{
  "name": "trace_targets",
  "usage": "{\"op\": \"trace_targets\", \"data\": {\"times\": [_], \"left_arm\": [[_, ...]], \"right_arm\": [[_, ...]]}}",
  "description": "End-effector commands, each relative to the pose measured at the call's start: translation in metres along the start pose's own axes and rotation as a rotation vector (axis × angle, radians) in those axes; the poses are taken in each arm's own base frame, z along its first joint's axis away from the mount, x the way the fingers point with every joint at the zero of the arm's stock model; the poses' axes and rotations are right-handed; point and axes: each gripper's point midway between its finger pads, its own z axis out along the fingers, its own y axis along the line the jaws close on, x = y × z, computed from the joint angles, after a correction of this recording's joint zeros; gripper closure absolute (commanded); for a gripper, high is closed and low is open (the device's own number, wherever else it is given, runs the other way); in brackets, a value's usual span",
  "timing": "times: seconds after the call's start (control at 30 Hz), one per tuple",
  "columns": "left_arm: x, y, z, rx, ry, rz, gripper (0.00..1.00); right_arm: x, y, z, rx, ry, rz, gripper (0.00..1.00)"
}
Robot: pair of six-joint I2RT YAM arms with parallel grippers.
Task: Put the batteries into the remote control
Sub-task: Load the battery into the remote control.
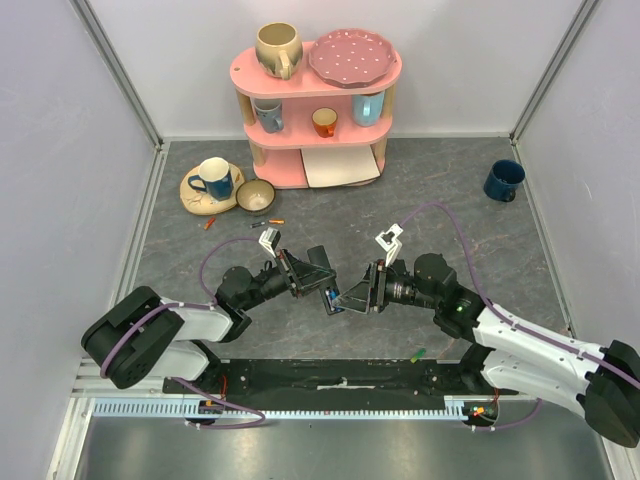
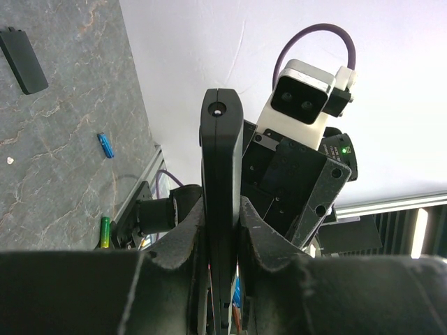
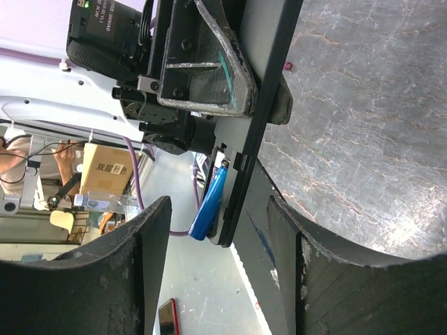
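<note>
My left gripper [image 1: 316, 272] [image 2: 222, 209] is shut on the black remote control [image 2: 222, 160], holding it edge-on above the table's middle. In the right wrist view the remote [image 3: 264, 105] runs diagonally. A blue battery [image 3: 211, 204] sits tilted at its open end, one tip in the compartment. My right gripper [image 1: 352, 296] [image 3: 218, 204] is open, its fingers on either side of that end and battery without touching them. A loose blue battery [image 2: 105, 145] and a green one [image 2: 104, 232] [image 1: 418, 354] lie on the table.
A flat black cover piece [image 2: 23, 59] lies on the grey table. Orange batteries [image 1: 268, 222] lie behind the arms. A plate with a mug [image 1: 212, 185] and a bowl [image 1: 255, 196] sit back left, a pink shelf [image 1: 315, 110] behind, a blue mug [image 1: 503, 180] back right.
</note>
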Motion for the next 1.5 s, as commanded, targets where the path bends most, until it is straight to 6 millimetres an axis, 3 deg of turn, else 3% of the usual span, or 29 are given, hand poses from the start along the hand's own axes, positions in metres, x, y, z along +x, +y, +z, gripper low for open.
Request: {"op": "trace_targets", "data": {"times": [0.0,0.53,1.47], "left_arm": [[0.0,-0.048,-0.002,0.191,0.003,0.105,0.98],[-0.001,-0.052,-0.001,0.202,0.004,0.108,0.98],[0.001,-0.056,-0.004,0.214,0.008,0.112,0.98]], "right_arm": [[-0.003,0.007,0.0,-0.044,-0.009,-0.005,0.36],[0.004,0.002,0.002,-0.042,0.018,0.006,0.43],[0.003,-0.003,0.007,-0.041,0.008,0.04,0.65]]}}
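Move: The blue battery sits tilted in the remote control, between my open right fingers and about 2 cm to the left of that hand's point, level with it. The remote's middle lies some 4 cm ahead and 3 cm left. Down on the table, about 15 cm lower, the black cover is roughly 5 cm ahead and 13 cm right. From my left hand, which holds the remote, the battery is about 5 cm back and 3 cm right. I narrow my right fingers from fairly wide to a little over a third open, one above the battery and one below the remote's end, until they close in on both. Meanwhile that hand dips about 1 cm, comes half of it back up and creeps slightly left, hardly turning. My left hand keeps its grip and holds the remote still. ##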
